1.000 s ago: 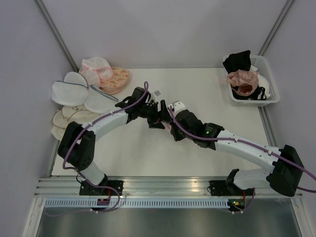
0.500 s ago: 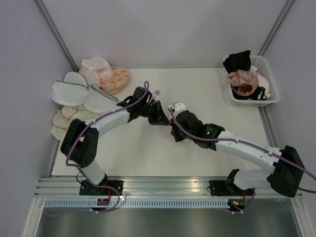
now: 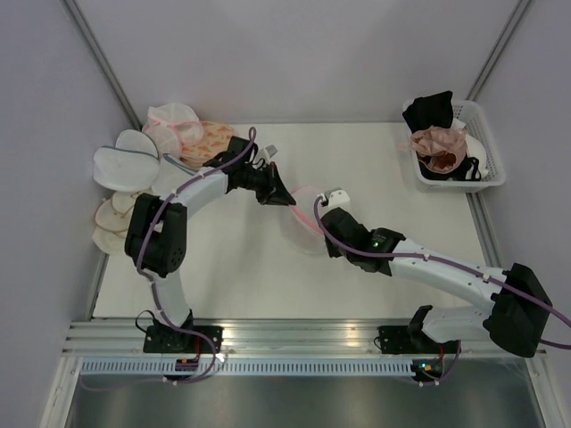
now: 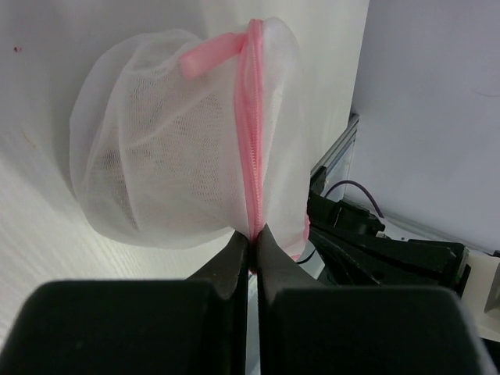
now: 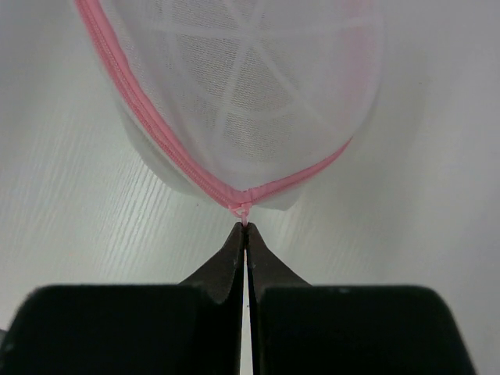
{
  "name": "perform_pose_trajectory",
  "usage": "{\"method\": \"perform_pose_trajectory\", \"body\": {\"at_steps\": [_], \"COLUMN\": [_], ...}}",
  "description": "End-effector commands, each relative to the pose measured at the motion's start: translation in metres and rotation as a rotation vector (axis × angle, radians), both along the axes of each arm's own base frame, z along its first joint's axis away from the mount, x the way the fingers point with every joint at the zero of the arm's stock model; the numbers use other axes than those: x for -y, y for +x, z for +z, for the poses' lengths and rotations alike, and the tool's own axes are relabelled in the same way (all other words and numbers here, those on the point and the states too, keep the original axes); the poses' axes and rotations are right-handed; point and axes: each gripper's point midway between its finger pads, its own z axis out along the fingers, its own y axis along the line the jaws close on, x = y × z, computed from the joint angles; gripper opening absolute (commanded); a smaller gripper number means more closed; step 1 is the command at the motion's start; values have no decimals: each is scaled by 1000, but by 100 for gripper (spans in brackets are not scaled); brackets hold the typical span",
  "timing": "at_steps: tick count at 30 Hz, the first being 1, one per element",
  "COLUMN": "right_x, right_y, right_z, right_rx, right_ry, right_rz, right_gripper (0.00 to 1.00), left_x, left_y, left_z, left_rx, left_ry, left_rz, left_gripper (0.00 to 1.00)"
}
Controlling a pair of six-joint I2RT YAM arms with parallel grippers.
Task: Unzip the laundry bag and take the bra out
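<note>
The laundry bag (image 3: pixel 302 223) is a translucent white mesh pouch with a pink zipper rim (image 4: pixel 251 133), stretched between my two grippers near the table's middle. My left gripper (image 4: pixel 253 234) is shut on the pink zipper rim at the bag's near end; in the top view the left gripper (image 3: pixel 284 197) is at the bag's left side. My right gripper (image 5: pixel 245 226) is shut on the small pink zipper pull (image 5: pixel 244 209) where the zipper lines meet; from above the right gripper (image 3: pixel 320 218) is at the bag's right. I cannot make out the bra through the mesh.
A white basket (image 3: pixel 462 185) at the back right holds a black garment (image 3: pixel 430 111) and a dusty-pink bra (image 3: pixel 439 143). A pile of white mesh bags (image 3: pixel 134 169) and an orange-patterned pouch (image 3: pixel 212 138) lies at the back left.
My left gripper has shut on the bag's zipper rim and drawn back to the left. The right gripper shifted slightly right, still shut, and the bag now stretches between them.
</note>
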Motion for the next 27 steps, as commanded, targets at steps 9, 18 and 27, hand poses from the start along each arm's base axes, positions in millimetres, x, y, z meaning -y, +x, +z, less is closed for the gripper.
{"method": "perform_pose_trajectory", "body": {"at_steps": [9,18,27], "right_x": [0,-58,-86], "right_y": [2,-17,-26], "right_z": [22,53,57], "right_rx": [28,21,-11], "right_ry": [32,270,342], "right_rz": [3,284,408], "right_gripper": [0,1,1], "left_x": [6,-4,26], "left_y": [42,-36,-69], "left_z": [49,52,42], "left_rx": [183,160,128], "left_ry": [-41,25,-2], "left_rz": [-44,50,-21], "left_gripper": [85,98,95]}}
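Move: The left fingers are shut on the pink zip of the laundry bag. The zip end pinched by the right gripper lies about 9 cm back and 10 cm to the right of them, some 2 cm lower. From the left hand, the bag's mesh body hangs about 4 cm to the right, 3 cm back and 7 cm below. From the right hand, the spot gripped by the left is about 9 cm ahead, 10 cm left and 2 cm up. Draw the left gripper on forward about 4 cm, opening it wide to let go of the zip, then lift it and swing it back some 11 cm towards the zip end in the right fingers, dipping slightly at the end. Keep the right pinch shut; carry that end left about 7 cm, rising and easing back, while turning the wrist counter-clockwise and raising its left side. ##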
